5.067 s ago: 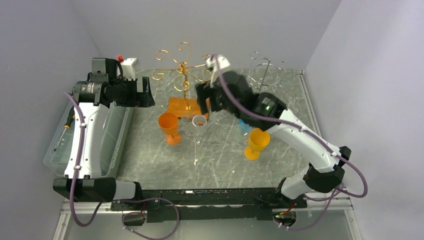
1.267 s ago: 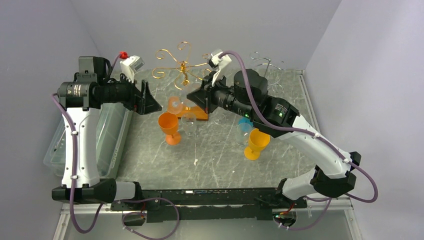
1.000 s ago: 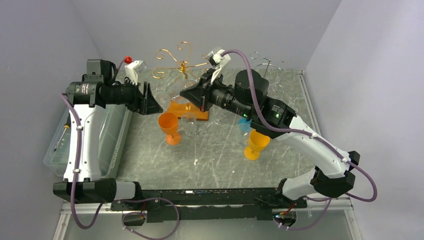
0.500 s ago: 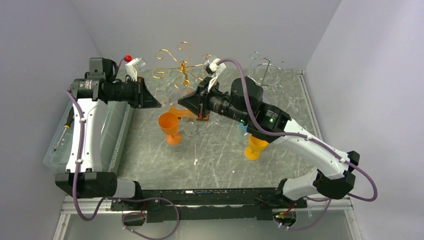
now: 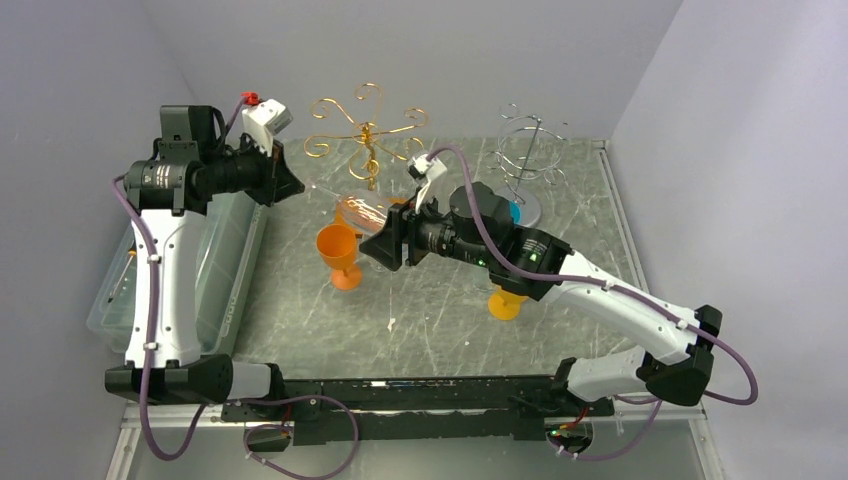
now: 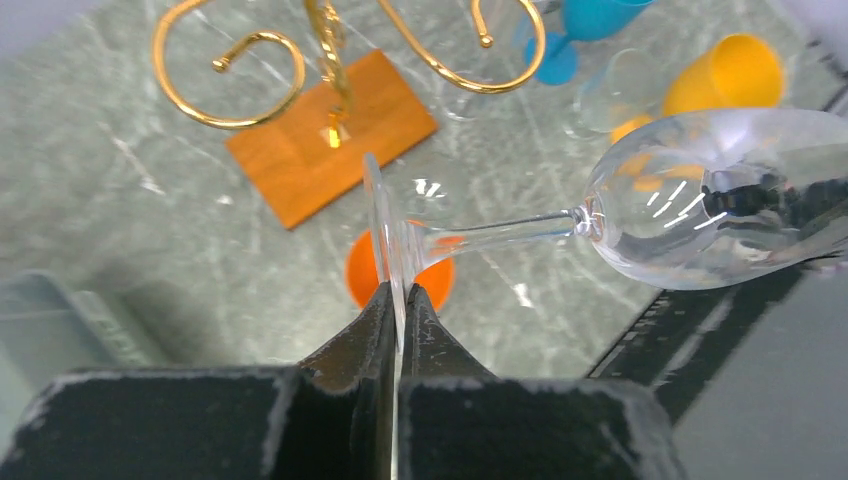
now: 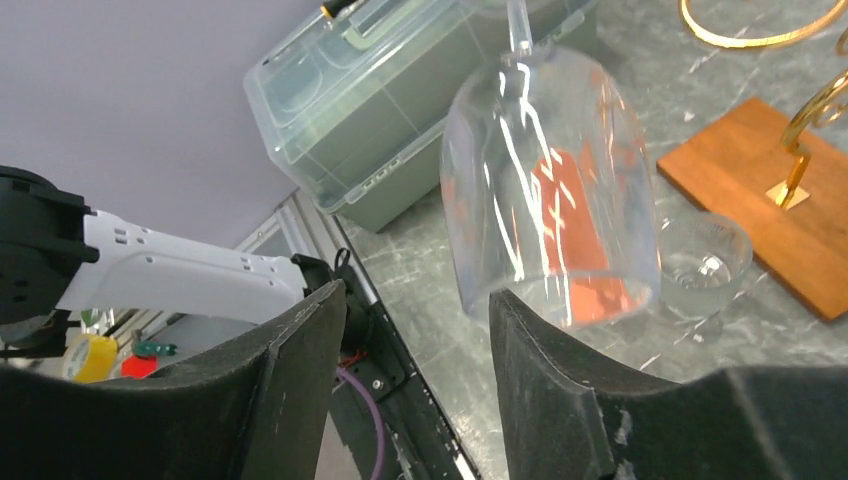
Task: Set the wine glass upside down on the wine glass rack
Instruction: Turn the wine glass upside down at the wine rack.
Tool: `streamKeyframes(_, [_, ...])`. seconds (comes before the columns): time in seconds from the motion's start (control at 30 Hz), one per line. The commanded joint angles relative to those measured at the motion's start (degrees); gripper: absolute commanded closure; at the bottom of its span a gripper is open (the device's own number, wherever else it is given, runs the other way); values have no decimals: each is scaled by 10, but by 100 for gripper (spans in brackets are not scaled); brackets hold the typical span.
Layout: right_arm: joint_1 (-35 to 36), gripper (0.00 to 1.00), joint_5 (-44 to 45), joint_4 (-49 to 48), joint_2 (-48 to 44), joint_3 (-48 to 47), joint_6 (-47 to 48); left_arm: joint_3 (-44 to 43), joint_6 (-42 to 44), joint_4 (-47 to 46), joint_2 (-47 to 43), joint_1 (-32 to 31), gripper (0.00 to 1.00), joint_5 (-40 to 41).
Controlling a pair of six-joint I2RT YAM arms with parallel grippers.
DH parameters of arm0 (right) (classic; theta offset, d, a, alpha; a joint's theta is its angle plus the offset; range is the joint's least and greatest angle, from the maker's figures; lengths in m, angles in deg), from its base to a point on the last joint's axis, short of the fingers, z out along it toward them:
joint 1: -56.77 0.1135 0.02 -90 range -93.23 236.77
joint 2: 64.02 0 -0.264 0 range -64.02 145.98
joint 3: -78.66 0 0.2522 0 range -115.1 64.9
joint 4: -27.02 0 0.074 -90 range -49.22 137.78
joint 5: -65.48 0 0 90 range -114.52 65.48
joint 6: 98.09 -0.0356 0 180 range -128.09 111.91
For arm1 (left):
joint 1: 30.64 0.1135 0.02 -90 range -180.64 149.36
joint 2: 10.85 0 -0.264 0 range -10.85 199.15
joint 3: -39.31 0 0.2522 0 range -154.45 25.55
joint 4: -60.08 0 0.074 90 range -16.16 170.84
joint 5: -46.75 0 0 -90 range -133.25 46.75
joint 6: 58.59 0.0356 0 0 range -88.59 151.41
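A clear wine glass (image 5: 362, 210) hangs on its side above the table, its stem level. My left gripper (image 6: 397, 292) is shut on the thin edge of its foot (image 6: 385, 225), and the bowl (image 6: 705, 200) points away to the right. In the right wrist view the bowl (image 7: 550, 190) floats free in front of my right gripper (image 7: 415, 298), which is open and just short of the rim. The gold wine glass rack (image 5: 365, 125) stands on a wooden base (image 6: 330, 135) behind the glass.
A silver wire rack (image 5: 527, 150) stands at the back right. An orange glass (image 5: 340, 255) is upright below the held glass; another (image 5: 508, 300) is half hidden under the right arm. A small clear glass (image 7: 705, 255) and a blue one (image 6: 590, 15) stand nearby. A plastic bin (image 5: 115, 290) lines the left edge.
My left gripper closed on the glass's foot. My right gripper opened, let go of the bowl and drew back toward the near side.
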Motion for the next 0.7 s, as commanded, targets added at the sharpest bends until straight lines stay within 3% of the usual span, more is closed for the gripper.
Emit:
streamKeyframes(0.0, [4,42,-5,-4,-31,19,-45,-30,85,-55,-16,-1,100,78])
streamKeyframes(0.23, [3,40,-4,27,-39,19,-50,-17,149,-95,-41,-2,100,96])
streamKeyframes(0.37, [3,34,1,77,-30,2,-37,-7,192,-111,-65,-3,100,89])
streamKeyframes(0.47, [-2,24,9,120,-24,-24,-12,15,244,-129,-90,-4,100,71])
streamKeyframes(0.6, [-11,3,17,149,-8,-71,27,46,323,-145,-126,-4,100,27])
streamKeyframes(0.67, [-14,0,17,151,8,-96,47,65,361,-157,-148,-4,100,0])
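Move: Ahead and to the right of the left hand, which still pinches the wine glass by its foot, stands the gold wine glass rack: its crown is about 11 cm farther out, 13 cm to the right and roughly 3 cm lower. Some 30 cm below, the orange goblet stands about 6 cm right and 3 cm back, and a clear glass 14 cm right and 2 cm back. From the empty right hand, the crown is about 22 cm ahead, 4 cm left and 4 cm lower. Rolling about its fingers by some 35 degrees, the left hand keeps its pinch on the foot and swings the bowl downward; it first goes left and forward, then rises about 5 cm while drawing back the couple of centimetres it had gone forward. The empty right hand opens from about half to nearly full, easing some 2 cm down and to the right. ##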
